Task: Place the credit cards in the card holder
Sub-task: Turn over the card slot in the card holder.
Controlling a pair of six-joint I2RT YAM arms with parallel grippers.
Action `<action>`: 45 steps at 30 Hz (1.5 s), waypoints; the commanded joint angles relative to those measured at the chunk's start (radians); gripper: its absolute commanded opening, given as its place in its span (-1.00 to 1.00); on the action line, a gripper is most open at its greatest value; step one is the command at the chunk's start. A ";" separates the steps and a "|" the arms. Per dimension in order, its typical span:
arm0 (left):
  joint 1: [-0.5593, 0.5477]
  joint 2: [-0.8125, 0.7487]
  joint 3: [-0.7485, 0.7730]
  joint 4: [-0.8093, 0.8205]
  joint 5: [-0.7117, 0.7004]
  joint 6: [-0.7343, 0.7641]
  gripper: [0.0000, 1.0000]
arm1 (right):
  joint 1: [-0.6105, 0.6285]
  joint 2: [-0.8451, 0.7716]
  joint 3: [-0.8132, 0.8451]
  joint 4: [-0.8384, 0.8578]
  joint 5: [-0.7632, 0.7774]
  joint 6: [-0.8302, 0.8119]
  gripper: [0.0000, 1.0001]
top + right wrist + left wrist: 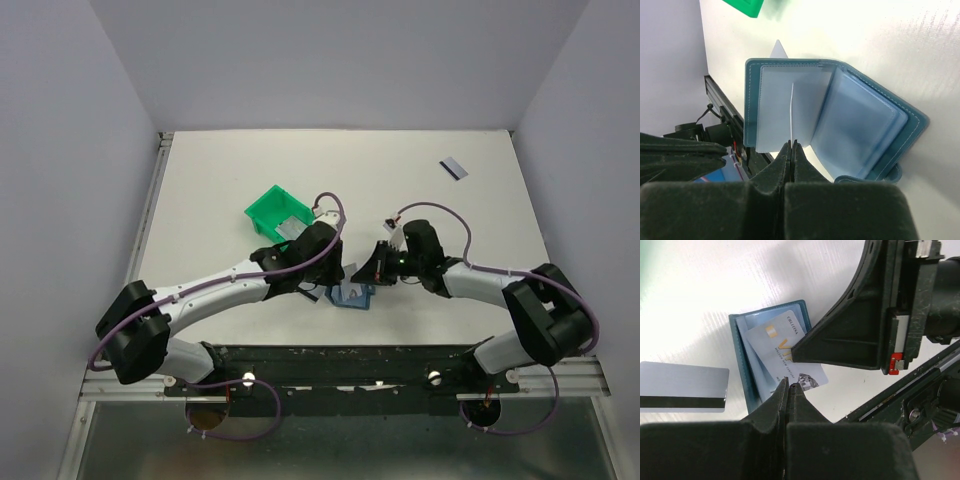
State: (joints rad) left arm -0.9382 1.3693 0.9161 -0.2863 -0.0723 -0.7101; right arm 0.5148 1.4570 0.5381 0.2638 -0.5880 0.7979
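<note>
The slate-blue card holder [352, 297] lies open on the table between both grippers. My right gripper [791, 144] is shut on one pale credit card and holds that card up edge-on. This pale credit card [785, 347] with printed letters is held slanted over the open card holder [740, 347]. My left gripper [789, 385] is shut, its tips over this card's near edge with nothing between them. A silvery credit card [682, 385] with a dark stripe lies flat on the table to the left. Another striped card [453, 168] lies at the far right.
A green plastic bin [278, 212] stands just behind the left wrist. The black mounting rail [900, 395] runs close by the card holder at the near table edge. The right gripper [794, 352] sits close beside the left one's tips.
</note>
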 commanded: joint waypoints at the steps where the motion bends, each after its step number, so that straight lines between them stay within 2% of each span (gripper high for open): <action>1: -0.007 0.000 0.030 0.019 0.023 0.041 -1.00 | -0.007 0.045 0.020 0.090 -0.055 0.041 -0.99; 10: -0.007 0.134 0.037 0.013 0.045 0.041 -1.00 | -0.006 0.115 0.020 0.166 -0.075 0.078 -0.99; 16: -0.005 0.188 0.014 -0.013 0.005 0.027 -1.00 | -0.006 0.126 0.016 0.177 -0.078 0.080 -0.99; 28: 0.016 0.087 -0.089 -0.034 -0.110 0.014 -1.00 | -0.006 0.118 0.010 0.127 -0.027 0.046 -0.99; 36: 0.039 0.034 -0.175 0.018 -0.118 -0.006 -1.00 | -0.006 0.146 0.016 0.129 -0.010 0.050 -0.99; 45: 0.068 -0.021 -0.152 0.036 -0.121 0.030 -1.00 | -0.006 0.189 0.020 0.114 0.005 0.058 -0.99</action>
State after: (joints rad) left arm -0.8829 1.3838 0.7292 -0.2760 -0.1600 -0.7059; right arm 0.5148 1.6188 0.5392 0.3954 -0.6106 0.8635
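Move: The card holder's raised left flap stands about 2 cm ahead of the left hand, 3 cm to its left and 7 cm below. The holder's middle is roughly 3 cm ahead, 2 cm right and 11 cm down; the loose striped card lies 7 cm left, 2 cm ahead, also 11 cm down. For the right hand, already pinching the VIP card, that flap is some 5 cm left, 1 cm ahead and 2 cm lower. Down first, by about 7 cm, then some 6 cm to its left, the left hand brings its shut fingertips in on the inner side of the raised flap and pushes the flap outwards over the striped card, its wrist tilting about 10 degrees. The right hand keeps its pinch on the VIP card at the open page, easing 1 cm left and sinking nearly 3 cm. ##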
